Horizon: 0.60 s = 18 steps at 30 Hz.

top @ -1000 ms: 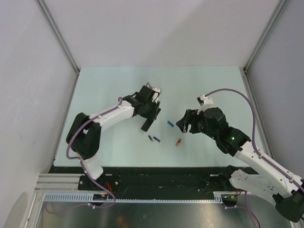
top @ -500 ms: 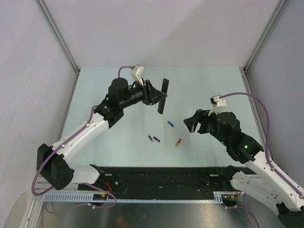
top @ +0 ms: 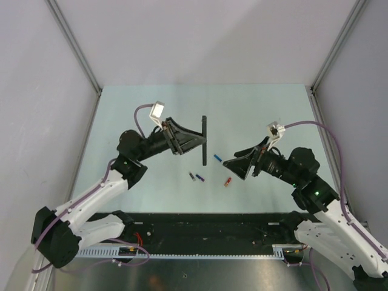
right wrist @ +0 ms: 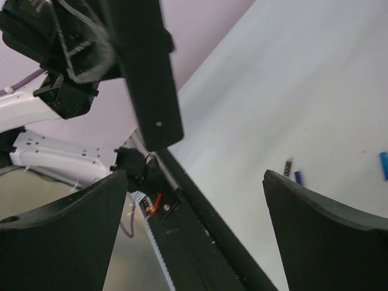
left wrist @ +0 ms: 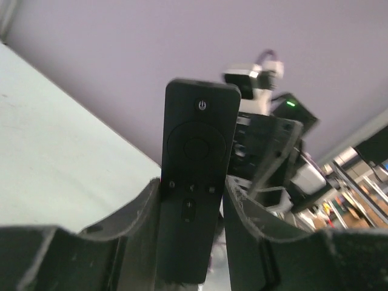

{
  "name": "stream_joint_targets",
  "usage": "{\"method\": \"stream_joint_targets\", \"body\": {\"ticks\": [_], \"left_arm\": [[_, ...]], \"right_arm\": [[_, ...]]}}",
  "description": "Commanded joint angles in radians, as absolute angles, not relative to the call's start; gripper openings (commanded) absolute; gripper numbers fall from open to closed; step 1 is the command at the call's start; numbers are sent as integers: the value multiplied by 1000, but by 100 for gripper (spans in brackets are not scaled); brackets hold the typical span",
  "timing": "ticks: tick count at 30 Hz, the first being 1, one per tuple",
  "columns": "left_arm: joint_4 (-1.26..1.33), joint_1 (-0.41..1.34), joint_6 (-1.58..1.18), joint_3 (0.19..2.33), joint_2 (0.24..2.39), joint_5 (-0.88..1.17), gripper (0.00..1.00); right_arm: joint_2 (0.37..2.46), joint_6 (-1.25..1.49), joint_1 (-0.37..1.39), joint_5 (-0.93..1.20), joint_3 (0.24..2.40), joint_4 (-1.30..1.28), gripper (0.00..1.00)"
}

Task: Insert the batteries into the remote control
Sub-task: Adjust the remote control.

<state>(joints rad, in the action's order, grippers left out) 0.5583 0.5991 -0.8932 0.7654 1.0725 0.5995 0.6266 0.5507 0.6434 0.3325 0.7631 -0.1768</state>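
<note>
The remote control (top: 204, 140) is a slim black bar held level above the table, with my left gripper (top: 195, 141) shut on its middle. In the left wrist view its button face (left wrist: 197, 163) points at the camera, pinched between both fingers of the left gripper (left wrist: 193, 209). My right gripper (top: 233, 166) stands wide open just right of the remote, aimed at it and holding nothing. The right wrist view shows the remote's plain back (right wrist: 148, 79) ahead of the open right gripper (right wrist: 194, 182). Several batteries lie on the table: a blue one (top: 216, 158), two dark ones (top: 191, 177) (top: 200, 178) and a red-orange one (top: 228, 181).
The pale green table (top: 133, 103) is walled by grey panels on three sides. A black rail (top: 200, 221) runs along its near edge, by the arm bases. The right arm's wrist (left wrist: 273, 139) fills the space behind the remote in the left wrist view.
The left arm has swung the remote up and toward the middle, turning it onto its long edge. The right gripper has opened wider and turned to face the remote.
</note>
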Motion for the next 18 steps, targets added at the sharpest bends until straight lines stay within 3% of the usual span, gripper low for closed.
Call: {"method": "stream_joint_targets", "body": {"ticks": [1,10,18], "left_arm": [[778,598,-1015,698,979,669,0],[957,600,-1104,606,942,713,0],[1032,612,-1163,594,962,683,0]], "right_arm": [[653,666,638,523,687,46,99],[724,716,710,595,670,245,99],[765,640,825,453,705,269,100]]}}
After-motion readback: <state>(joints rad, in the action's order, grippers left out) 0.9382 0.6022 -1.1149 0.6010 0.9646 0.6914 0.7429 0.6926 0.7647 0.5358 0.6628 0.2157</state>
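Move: The remote control is already held in the left gripper, button face towards its palm. Its middle is about 8 cm to the right gripper's left, 4 cm ahead and 4 cm above; so the right gripper is 8 cm right, 4 cm back and 4 cm below from the left. On the table, some 27 cm below the right gripper, lie the blue battery 13 cm ahead and 1 cm left, and the red battery 1 cm ahead and 4 cm right. Draw the left gripper back about 6 cm, rising some 3 cm and easing slightly left, keeping its grip on the remote while tipping the fingers up and turning them clockwise. Meanwhile bring the open right gripper left and back some 7 cm towards the remote's back side, dipping slightly before it rises, swinging its fingers about 20 degrees counter-clockwise. ##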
